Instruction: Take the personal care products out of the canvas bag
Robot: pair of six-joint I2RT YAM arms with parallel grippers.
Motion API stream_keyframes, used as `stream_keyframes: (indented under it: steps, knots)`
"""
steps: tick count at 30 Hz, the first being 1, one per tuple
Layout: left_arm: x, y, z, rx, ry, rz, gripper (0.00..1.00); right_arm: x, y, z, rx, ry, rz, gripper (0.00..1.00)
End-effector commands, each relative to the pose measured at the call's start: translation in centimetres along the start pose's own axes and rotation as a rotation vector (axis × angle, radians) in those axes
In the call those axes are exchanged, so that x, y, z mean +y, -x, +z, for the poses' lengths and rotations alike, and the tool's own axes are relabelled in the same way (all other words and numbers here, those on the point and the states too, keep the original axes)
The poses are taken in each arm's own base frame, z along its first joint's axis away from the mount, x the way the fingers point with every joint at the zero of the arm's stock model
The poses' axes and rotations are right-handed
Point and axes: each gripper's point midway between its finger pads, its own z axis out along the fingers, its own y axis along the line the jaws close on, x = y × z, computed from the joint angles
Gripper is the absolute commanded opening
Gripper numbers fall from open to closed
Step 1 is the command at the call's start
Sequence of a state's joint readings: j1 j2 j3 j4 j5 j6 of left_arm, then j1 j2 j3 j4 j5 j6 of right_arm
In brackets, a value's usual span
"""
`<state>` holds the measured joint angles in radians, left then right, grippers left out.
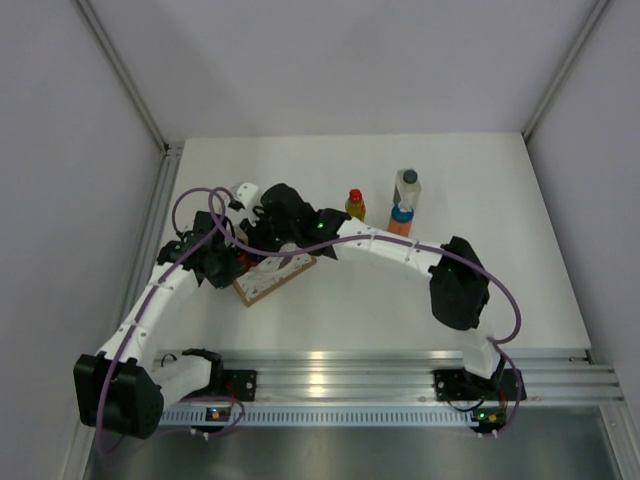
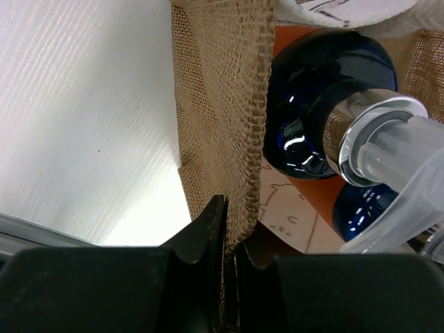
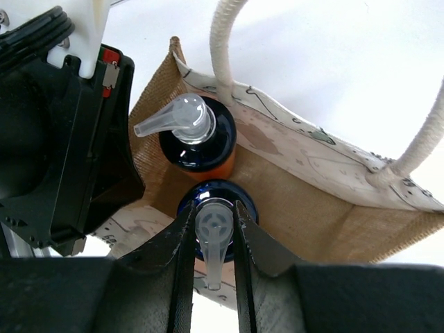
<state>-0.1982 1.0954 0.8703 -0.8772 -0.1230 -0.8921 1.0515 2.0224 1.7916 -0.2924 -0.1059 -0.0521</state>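
The canvas bag (image 3: 316, 208) stands open, and in the top view the canvas bag (image 1: 272, 280) is partly hidden under both arms. Inside it stand two orange bottles with dark blue tops and clear pump heads. My right gripper (image 3: 213, 208) is shut on the pump head of the nearer bottle (image 3: 215, 225). The other bottle (image 3: 196, 142) stands just behind it. My left gripper (image 2: 234, 225) is shut on the bag's woven side wall (image 2: 222, 104) at its rim. Out on the table stand a yellow bottle with a red cap (image 1: 355, 205), a clear bottle with a grey cap (image 1: 407, 187) and an orange bottle (image 1: 401, 220).
The three bottles on the table stand to the right of the bag, behind my right forearm (image 1: 385, 248). White loop handles (image 3: 225, 41) rise from the bag's far wall. The left gripper's body (image 3: 59, 152) sits close against the bag's left side.
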Motion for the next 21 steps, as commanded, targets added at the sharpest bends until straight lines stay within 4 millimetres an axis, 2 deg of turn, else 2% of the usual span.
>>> stream_keyframes:
  steps: [1, 12, 18, 21]
  knots:
    - [-1.4, 1.2, -1.3, -0.035, -0.053, -0.027, 0.14, 0.5, 10.2, -6.1, -0.255, -0.031, -0.019, 0.0]
    - [-1.4, 1.2, -1.1, -0.032, -0.047, -0.029, 0.14, -0.2, 12.4, -9.4, -0.278, -0.08, -0.004, 0.0]
    - [-1.4, 1.2, -0.9, -0.028, -0.042, -0.028, 0.14, -0.2, 14.9, -12.3, -0.328, -0.097, 0.011, 0.0]
    - [-1.4, 1.2, -0.9, -0.028, -0.045, -0.027, 0.14, -1.0, 16.4, -14.1, -0.36, -0.142, 0.012, 0.0]
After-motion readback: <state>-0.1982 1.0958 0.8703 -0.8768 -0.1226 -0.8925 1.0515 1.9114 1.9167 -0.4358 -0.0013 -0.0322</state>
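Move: My right hand already has a pump bottle by its neck, still in the bag; the other pump bottle stands beside it, some 5 cm to the left, 2 cm farther out. Of the products already out, the blue-capped bottle is about 30 cm to the right and 7 ahead, the yellow bottle 20 to the right and 6 ahead, all middles some 10 cm lower. From my left hand the blue-capped bottle is roughly 35 cm right, 10 ahead. I draw the pump bottle up out of its place in the canvas bag with my right hand, slowly at first and then faster, some 9 cm in all, easing a little to the right towards the blue-capped bottle as I rise. My fingers keep their grip at the pump, and the wrist turns only slightly clockwise. My left hand stays put, still pinching the bag's rim. ##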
